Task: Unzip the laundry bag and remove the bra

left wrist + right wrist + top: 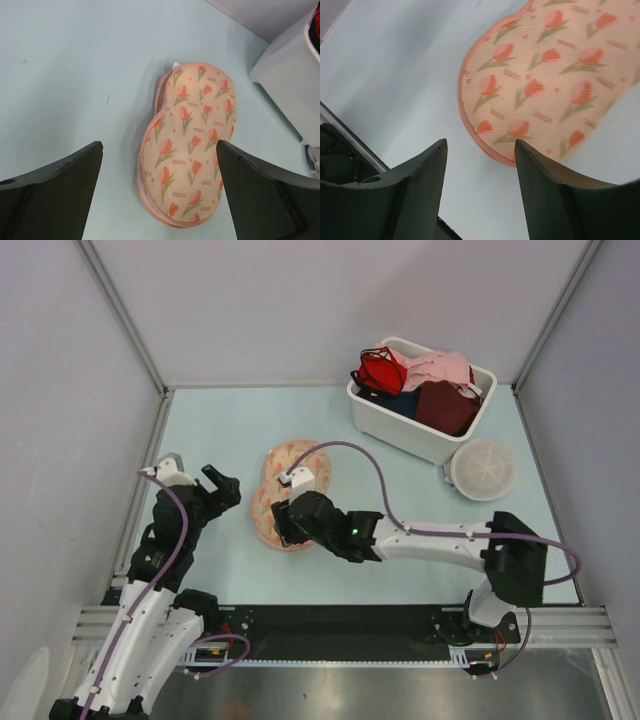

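The laundry bag (290,462) lies flat on the pale table, a peanut-shaped peach pouch with an orange tulip print. It fills the middle of the left wrist view (192,145) and the upper right of the right wrist view (545,85). My left gripper (225,485) hovers just left of it, open wide (160,145) with nothing between its fingers. My right gripper (285,525) hangs over the bag's near lobe, open (480,142) and empty, its tips short of the bag's rim. The bra is in the white bin.
A white bin (400,430) at the back right holds a red bra (380,370), a pale pink garment (440,368) and a maroon one (447,405). A round white mesh disc (484,468) lies beside it. The bin's corner (295,85) shows right of the bag.
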You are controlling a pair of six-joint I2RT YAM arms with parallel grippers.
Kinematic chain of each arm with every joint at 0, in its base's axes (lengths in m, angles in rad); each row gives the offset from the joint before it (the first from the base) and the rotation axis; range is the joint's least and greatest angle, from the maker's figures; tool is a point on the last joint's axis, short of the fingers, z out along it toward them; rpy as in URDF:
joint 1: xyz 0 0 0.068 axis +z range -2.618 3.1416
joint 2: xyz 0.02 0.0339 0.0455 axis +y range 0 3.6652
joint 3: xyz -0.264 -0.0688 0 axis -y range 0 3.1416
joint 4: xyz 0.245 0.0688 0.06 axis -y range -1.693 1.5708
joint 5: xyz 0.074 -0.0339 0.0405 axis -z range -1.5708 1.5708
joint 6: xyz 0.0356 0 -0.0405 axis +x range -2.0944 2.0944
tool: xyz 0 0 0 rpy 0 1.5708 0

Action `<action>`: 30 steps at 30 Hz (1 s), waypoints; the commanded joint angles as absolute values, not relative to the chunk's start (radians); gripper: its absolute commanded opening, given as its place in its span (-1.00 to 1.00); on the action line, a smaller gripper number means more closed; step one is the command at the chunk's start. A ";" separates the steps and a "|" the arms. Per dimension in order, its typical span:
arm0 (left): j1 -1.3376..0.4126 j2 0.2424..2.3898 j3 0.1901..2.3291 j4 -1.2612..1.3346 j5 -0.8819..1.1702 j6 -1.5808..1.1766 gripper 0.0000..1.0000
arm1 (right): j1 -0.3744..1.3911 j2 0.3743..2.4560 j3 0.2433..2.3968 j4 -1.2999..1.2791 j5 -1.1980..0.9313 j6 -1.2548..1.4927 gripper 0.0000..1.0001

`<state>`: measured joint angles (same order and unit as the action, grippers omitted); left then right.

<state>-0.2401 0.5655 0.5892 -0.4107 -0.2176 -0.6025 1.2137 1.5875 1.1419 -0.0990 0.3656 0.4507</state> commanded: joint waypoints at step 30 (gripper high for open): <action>-0.178 0.612 0.764 -0.600 -0.403 -0.290 0.99 | 1.236 2.007 1.477 -0.075 0.319 0.336 -1.00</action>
<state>-0.1909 0.6151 0.7662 -0.6147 -0.4137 -0.3119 1.2312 2.0701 1.4567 -0.0986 0.2913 0.3382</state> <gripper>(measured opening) 0.996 0.011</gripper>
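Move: My open right hand goes for the laundry bag's near-left edge, which lies about 8 cm to its left, 1 cm ahead and some 11 cm below. The bag's middle is roughly 11 cm ahead, straight in line with the hand sideways. The clothes bin stands far off, about 38 cm ahead and 35 cm right. From my left hand that same edge is some 7 cm right, level ahead, and 15 cm below. I sink my right hand about 10 cm while reaching 8 cm left to the bag's near-left edge, its left side dipping slightly; near the end of the descent my half-open fingers shut fully on the edge. My left hand, still open, backs away from the bag, going up and left some 6 cm, then settling a little lower, rolling about 20 degrees with its left side up. ##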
